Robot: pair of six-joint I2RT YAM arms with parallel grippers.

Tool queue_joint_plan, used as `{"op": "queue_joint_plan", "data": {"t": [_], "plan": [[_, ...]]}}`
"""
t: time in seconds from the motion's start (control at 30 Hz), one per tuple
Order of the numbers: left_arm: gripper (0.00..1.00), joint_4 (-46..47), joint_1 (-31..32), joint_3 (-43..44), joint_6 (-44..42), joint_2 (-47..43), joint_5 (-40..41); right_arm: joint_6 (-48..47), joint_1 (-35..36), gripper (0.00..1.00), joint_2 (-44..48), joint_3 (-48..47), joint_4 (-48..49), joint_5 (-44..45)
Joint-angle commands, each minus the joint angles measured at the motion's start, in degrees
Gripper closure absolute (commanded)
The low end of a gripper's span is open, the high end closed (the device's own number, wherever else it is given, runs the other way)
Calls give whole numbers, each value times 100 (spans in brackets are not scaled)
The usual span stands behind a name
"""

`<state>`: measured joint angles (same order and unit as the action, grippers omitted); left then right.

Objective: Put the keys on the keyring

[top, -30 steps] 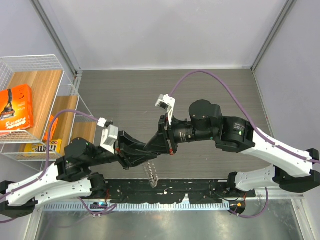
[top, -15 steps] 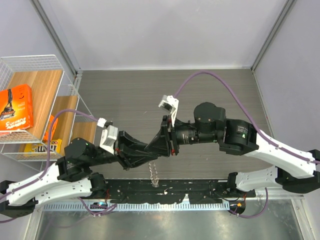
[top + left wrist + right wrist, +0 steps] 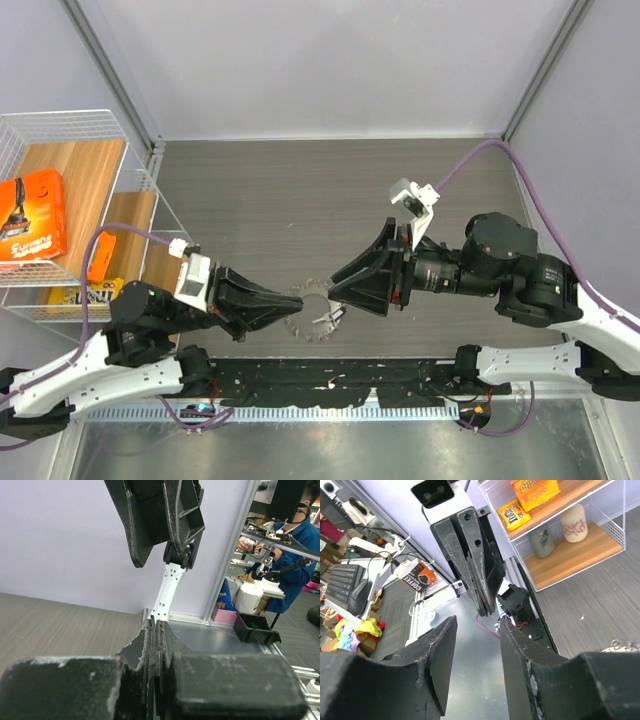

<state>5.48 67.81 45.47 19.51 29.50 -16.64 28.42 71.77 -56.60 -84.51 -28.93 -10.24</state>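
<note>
The keyring (image 3: 309,312), a thin silvery ring with small keys fanned round it like a spiky disc, lies flat on the grey table between the two arms. My left gripper (image 3: 292,303) is shut, and its tip is well above the table. No metal shows between its pressed fingers in the left wrist view (image 3: 156,625). My right gripper (image 3: 338,290) is open just right of the ring, with nothing between its fingers (image 3: 477,621). A sliver of the keys (image 3: 621,644) shows at the right edge of the right wrist view. The two grippers point at each other.
A white wire shelf (image 3: 128,150) stands at the far left and holds an orange box (image 3: 30,215). A black rail (image 3: 330,385) runs along the table's near edge by the arm bases. Grey walls close in the back and the sides.
The arms have drawn apart, left arm leftward and right arm rightward. The right gripper has opened and the left has closed. The key bundle that hung edge-on below them now lies flat.
</note>
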Motion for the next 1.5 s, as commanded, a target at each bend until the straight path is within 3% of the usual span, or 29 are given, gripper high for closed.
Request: {"op": "queue_joint_plan", "data": {"t": [0.0,0.2,0.4,0.53,0.63,0.97,1.23,1.47], "plan": [[100,7,13,-21,-26,-14,161,-118,-49,53,157,329,-122,496],[100,-730,13,-47,-70,-93,925,207,-531,50,518,1752,-131,786],[68,-1399,13,-109,88,240,1890,681,-988,46,702,3194,-17,1392],[53,-1882,4,-39,237,811,2638,953,-1182,37,1001,3862,-16,1893],[49,-2181,-13,110,316,1469,3017,1060,-1218,37,1142,4240,-25,2113],[47,-2533,-962,611,1142,3939,2166,1200,-1227,35,1739,4715,-262,2395],[38,-2868,-1103,1051,1442,5126,1911,1183,-1227,32,2100,4900,-280,2404],[32,-2552,-1103,1060,1363,5856,1471,1130,-1227,31,2293,5049,-236,2325]]}}
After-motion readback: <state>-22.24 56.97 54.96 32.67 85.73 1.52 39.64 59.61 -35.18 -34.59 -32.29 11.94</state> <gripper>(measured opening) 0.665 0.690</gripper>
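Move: Below and ahead of both hands, the keys with their black tag lie on the right rim of the keyring: some 17 cm ahead of the empty left hand, 6 cm to its right and 38 cm down. The metal keyring's middle is about 20 cm ahead of that hand, 1 cm to its right, at the same depth. From the right hand the keys are roughly 16 cm ahead, 1 cm left and 43 cm below; the keyring's middle is 18 cm ahead and 6 cm left. Diving some 34 cm and reaching 15 cm forward, with a smaller shift right, the left hand swings about 80 degrees from pointing sideways to mostly down, its shut fingers spreading wide above the keys. The right hand sinks 30 cm, also easing forward and about 10 cm right, tips down and turns clockwise, opens farther, then hovers open to the right of the keyring. ##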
